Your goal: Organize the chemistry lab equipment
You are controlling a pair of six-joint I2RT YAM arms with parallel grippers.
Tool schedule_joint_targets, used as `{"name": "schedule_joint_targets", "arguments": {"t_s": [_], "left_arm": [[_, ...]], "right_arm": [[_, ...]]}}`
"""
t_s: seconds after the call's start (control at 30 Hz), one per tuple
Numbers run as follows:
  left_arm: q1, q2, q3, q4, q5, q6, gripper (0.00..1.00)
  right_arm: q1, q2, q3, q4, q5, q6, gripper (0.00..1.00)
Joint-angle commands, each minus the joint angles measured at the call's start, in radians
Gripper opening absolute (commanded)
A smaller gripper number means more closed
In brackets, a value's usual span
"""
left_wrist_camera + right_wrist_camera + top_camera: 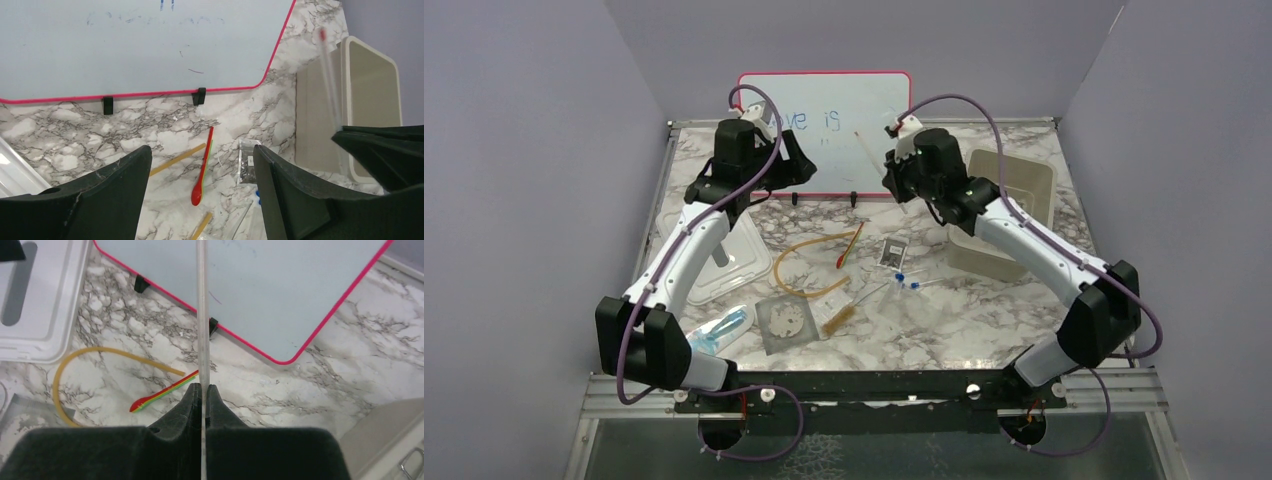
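My right gripper point(203, 386) is shut on a thin clear red-tipped rod point(201, 310), held up in front of the whiteboard; the same rod point(864, 152) point(330, 80) shows in the other views. My left gripper point(200, 155) point(799, 165) hangs open and empty above the table near the whiteboard's foot. Below lie an amber tubing loop point(809, 262) point(65, 385), red and green spoons point(202, 170) point(852, 243), a dark packet point(892, 252) point(246, 162), tiny blue-capped pieces point(902, 280), a grey gauze mat point(786, 322), a bristle brush point(839, 318) and a clear packet point(721, 330).
The red-framed whiteboard point(824, 100) stands at the back on two black feet. A beige bin point(1009, 205) point(370, 100) sits at the right under my right arm. Its lid point(724, 262) point(40, 300) lies at the left under my left arm.
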Motion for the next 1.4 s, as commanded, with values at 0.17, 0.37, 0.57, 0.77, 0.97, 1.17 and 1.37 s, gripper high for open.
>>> {"name": "schedule_joint_targets", "arguments": {"t_s": [0.17,0.37,0.57,0.77,0.97,1.17,1.37], "left_arm": [[-0.001,-0.003,-0.009,0.032,0.034,0.008,0.77],[-0.001,0.029,0.018,0.039,0.053,0.007,0.77],[-0.001,0.063,0.037,0.058,0.074,-0.013,0.77],[-0.001,0.114,0.071,0.068,0.098,-0.026,0.77],[-0.001,0.179,0.127,0.066,0.11,-0.008,0.77],[-0.001,0.237,0.18,0.066,0.114,-0.013,0.77],[-0.001,0.273,0.193,0.066,0.113,-0.016,0.77]], "right_arm": [[-0.117,-0.158,-0.001,-0.009,0.249,0.083,0.01],[-0.288,-0.228,-0.034,-0.086,0.336,0.197,0.01],[-0.413,-0.266,-0.136,-0.164,0.36,0.316,0.02],[-0.578,-0.251,-0.251,-0.112,0.225,0.341,0.02],[-0.612,-0.169,-0.318,-0.049,0.189,0.35,0.01],[-0.613,-0.094,-0.357,-0.012,0.198,0.312,0.03],[-0.612,-0.05,-0.41,0.01,0.25,0.278,0.04]]}}
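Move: The right hand, some 21 cm above the table with the glass rod already gripped, has the grey bin's middle about 30 cm to its right, 3 cm ahead and 15 cm below. The small dark packet lies on the table 3 cm back and 2 cm to the right, the red spoon 9 cm to the left and 1 cm back. From the empty left hand, the bin is roughly 50 cm right, 4 cm back and 18 cm lower. Keeping its pinch on the glass rod, the right hand swings some 30 cm right to the bin, rising about 6 cm at first, then sinks roughly 20 cm from that height into it. The wrist turns about 55 degrees clockwise and tips the fingers further down. The open left hand eases forward and a little right, sinking slightly. ##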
